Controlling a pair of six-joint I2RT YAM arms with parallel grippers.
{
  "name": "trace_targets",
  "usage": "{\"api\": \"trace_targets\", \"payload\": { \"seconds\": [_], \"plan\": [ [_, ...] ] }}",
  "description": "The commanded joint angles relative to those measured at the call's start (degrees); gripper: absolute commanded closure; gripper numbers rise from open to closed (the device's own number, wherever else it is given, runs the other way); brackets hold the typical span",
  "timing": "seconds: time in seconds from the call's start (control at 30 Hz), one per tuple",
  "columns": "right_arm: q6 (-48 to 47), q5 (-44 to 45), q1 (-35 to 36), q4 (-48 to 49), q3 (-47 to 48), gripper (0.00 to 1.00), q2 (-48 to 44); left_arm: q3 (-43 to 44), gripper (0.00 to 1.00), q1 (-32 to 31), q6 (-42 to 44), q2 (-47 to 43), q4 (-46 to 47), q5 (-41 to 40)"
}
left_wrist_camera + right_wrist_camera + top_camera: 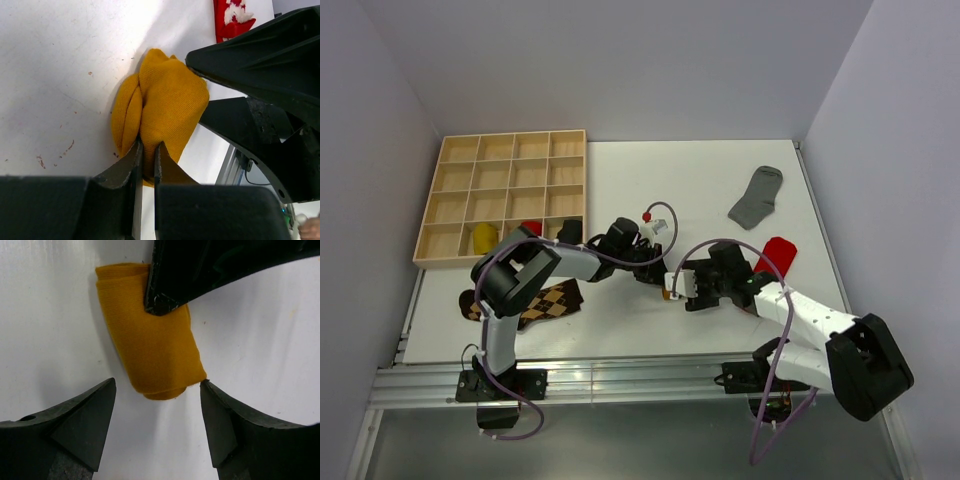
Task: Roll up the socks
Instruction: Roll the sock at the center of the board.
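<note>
A mustard-orange sock, rolled into a short bundle, lies on the white table between both grippers. My left gripper is shut on a fold at one end of it. In the right wrist view the same roll lies just ahead of my right gripper, which is open, its fingertips either side of the roll's near end and the right tip at the cloth's edge. From above, only a sliver of orange shows between the two grippers. A brown argyle sock, a grey sock and a red sock lie flat.
A wooden compartment tray stands at the back left, holding a yellow bundle and a red bundle. The left arm's black finger crosses the top of the right wrist view. Walls close in on both sides.
</note>
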Motion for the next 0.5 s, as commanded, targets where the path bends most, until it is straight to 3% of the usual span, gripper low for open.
{"api": "trace_targets", "payload": {
  "seconds": [0.0,0.2,0.3,0.37,0.43,0.47],
  "plan": [
    [-0.6,1.1,1.1,3.0,2.5,0.26,2.4,-0.2,1.00,0.4,3.4,4.7,-9.9,-1.0],
    [-1.0,2.4,1.3,2.1,5.4,0.29,9.0,0.8,1.00,1.6,2.4,6.1,-9.7,1.8],
    [0.1,2.8,1.4,-1.3,9.1,0.43,13.3,1.4,1.00,2.0,2.5,6.2,-10.2,2.2],
    [0.9,2.7,1.3,-3.8,11.6,0.58,15.8,1.4,0.99,2.0,2.2,5.7,-9.8,2.0],
    [1.1,2.1,1.4,-6.4,13.1,0.62,16.6,1.4,0.96,2.0,2.0,5.1,-9.8,1.7],
    [1.0,1.9,1.3,-7.4,13.5,0.71,17.4,1.3,0.95,1.9,2.1,4.5,-9.8,1.1]
  ]
}}
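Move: The right hand, fingers open, has the orange sock's bundle about 2 cm ahead, 3 cm to its left and 2 cm below; the bundle's near edge is already at the mouth of the jaws. The red sock lies some 19 cm to the right and 5 cm ahead, the grey sock about 22 cm ahead and 16 cm to the right. For the left hand, which already pinches the orange sock, the bundle's middle is roughly 3 cm to the right, 2 cm lower and level fore and aft. Push the right gripper some 3 cm forward and down, easing a little to the left, so the orange sock's near edge comes in between its fingers, then close them from wide open to about a third and pinch the cloth. Tip the right hand down about 10 degrees on the way. Keep the left fingers clamped on the sock, almost in place. ##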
